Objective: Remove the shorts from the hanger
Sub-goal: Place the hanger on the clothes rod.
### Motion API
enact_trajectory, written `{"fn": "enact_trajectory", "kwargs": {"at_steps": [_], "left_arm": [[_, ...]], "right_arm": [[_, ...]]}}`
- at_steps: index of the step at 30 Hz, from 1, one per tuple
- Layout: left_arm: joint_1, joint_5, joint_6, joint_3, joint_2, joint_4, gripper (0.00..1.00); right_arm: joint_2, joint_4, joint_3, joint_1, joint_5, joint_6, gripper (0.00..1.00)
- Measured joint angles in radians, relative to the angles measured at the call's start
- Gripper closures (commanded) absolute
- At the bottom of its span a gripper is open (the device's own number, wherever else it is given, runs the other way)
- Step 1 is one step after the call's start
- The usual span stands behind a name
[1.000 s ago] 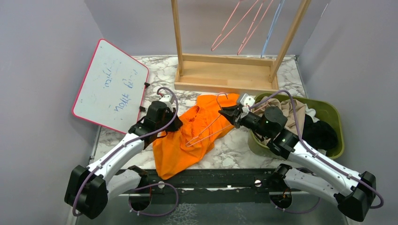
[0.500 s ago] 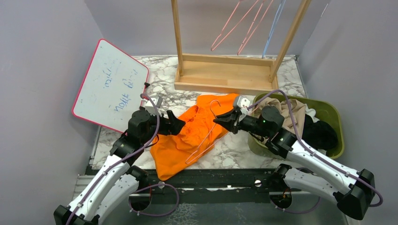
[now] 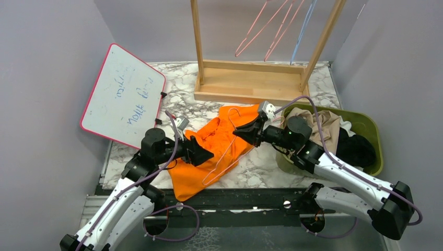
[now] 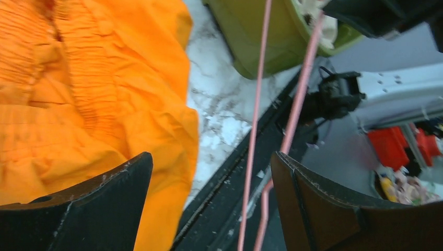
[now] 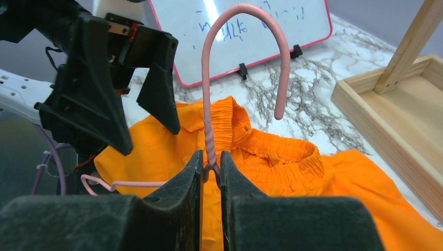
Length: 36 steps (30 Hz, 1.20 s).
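The orange shorts (image 3: pixel 201 167) lie crumpled on the marble table, elastic waist (image 5: pixel 284 149) toward the back. A pink wire hanger (image 3: pixel 225 151) slants over them, its whole outline showing above the fabric. My right gripper (image 3: pixel 244 130) is shut on the hanger's twisted neck (image 5: pixel 211 157), with the hook (image 5: pixel 245 21) standing up beyond the fingers. My left gripper (image 3: pixel 202 152) hovers open over the shorts' left part, holding nothing. In the left wrist view the hanger wires (image 4: pixel 256 130) run past the open left gripper (image 4: pixel 211 178) beside the orange cloth (image 4: pixel 94 89).
A green bin (image 3: pixel 372 124) at the right holds tan shorts (image 3: pixel 319 123), black shorts (image 3: pixel 358 149) and a bit of white cloth (image 3: pixel 346 127). A wooden rack (image 3: pixel 251 83) with hanging wire hangers (image 3: pixel 261 29) stands at the back. A whiteboard (image 3: pixel 123 94) leans at the left.
My left gripper opened, let go of the orange shorts and shifted toward the front right. The right gripper drew the hanger slightly to the left, still over the fabric.
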Motion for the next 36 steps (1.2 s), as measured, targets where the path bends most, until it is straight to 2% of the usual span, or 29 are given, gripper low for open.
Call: {"fn": "enact_trajectory", "kwargs": {"at_steps": [7,12,16,19,28,32,34,36], "left_arm": [[0.0,0.178,-0.007,0.032,-0.024,-0.01,0.13],[0.0,0.182,0.024,0.077,-0.017,-0.07,0.24],[0.0,0.159,0.04,0.077,0.009,-0.122,0.38],[0.0,0.15,0.051,0.077,0.016,-0.14,0.44],[0.0,0.111,0.064,0.079,0.011,-0.183,0.79],[0.0,0.084,0.071,0.102,0.014,-0.21,0.99],[-0.003,0.079,0.076,0.114,0.014,-0.219,1.0],[-0.005,0.075,0.084,0.123,0.013,-0.227,1.0]], "right_arm": [[0.121,-0.032,0.117,0.0,0.057,0.045,0.99],[0.204,-0.062,0.23,-0.001,0.032,0.055,0.99],[0.24,-0.069,0.282,-0.001,-0.002,0.059,0.99],[0.25,-0.084,0.29,-0.001,-0.009,0.06,0.99],[0.254,-0.123,0.29,-0.001,-0.003,0.042,0.99],[0.256,-0.131,0.29,-0.001,0.018,0.026,0.99],[0.264,-0.135,0.29,-0.001,0.031,0.021,0.97],[0.27,-0.134,0.29,-0.001,0.042,0.029,0.86]]}}
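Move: The pink hanger hangs from the right fingers at its neck. The stretch of wire just above its near corner lies about 6 cm back from the left hand and 3 cm to its right, nearly level. The open left gripper is some 10 cm left of the right hand, 6 cm back and 7 cm lower. The orange shorts lie about 5 cm back, 2 cm right of the left hand and 16 cm below; the rack's tray lies 20 cm ahead of the right hand, 8 cm right, 23 cm below. The hanger, still pinched at its neck by the right hand, is carried about 5 cm forward and 4 cm left towards the left gripper, rising some 3.5 cm on the way and then sinking most of that. The left hand draws back 3 cm, lifting and turning about 10 degrees clockwise, settles back down, and its wide-open fingers close on the wire near the hanger's near corner. ##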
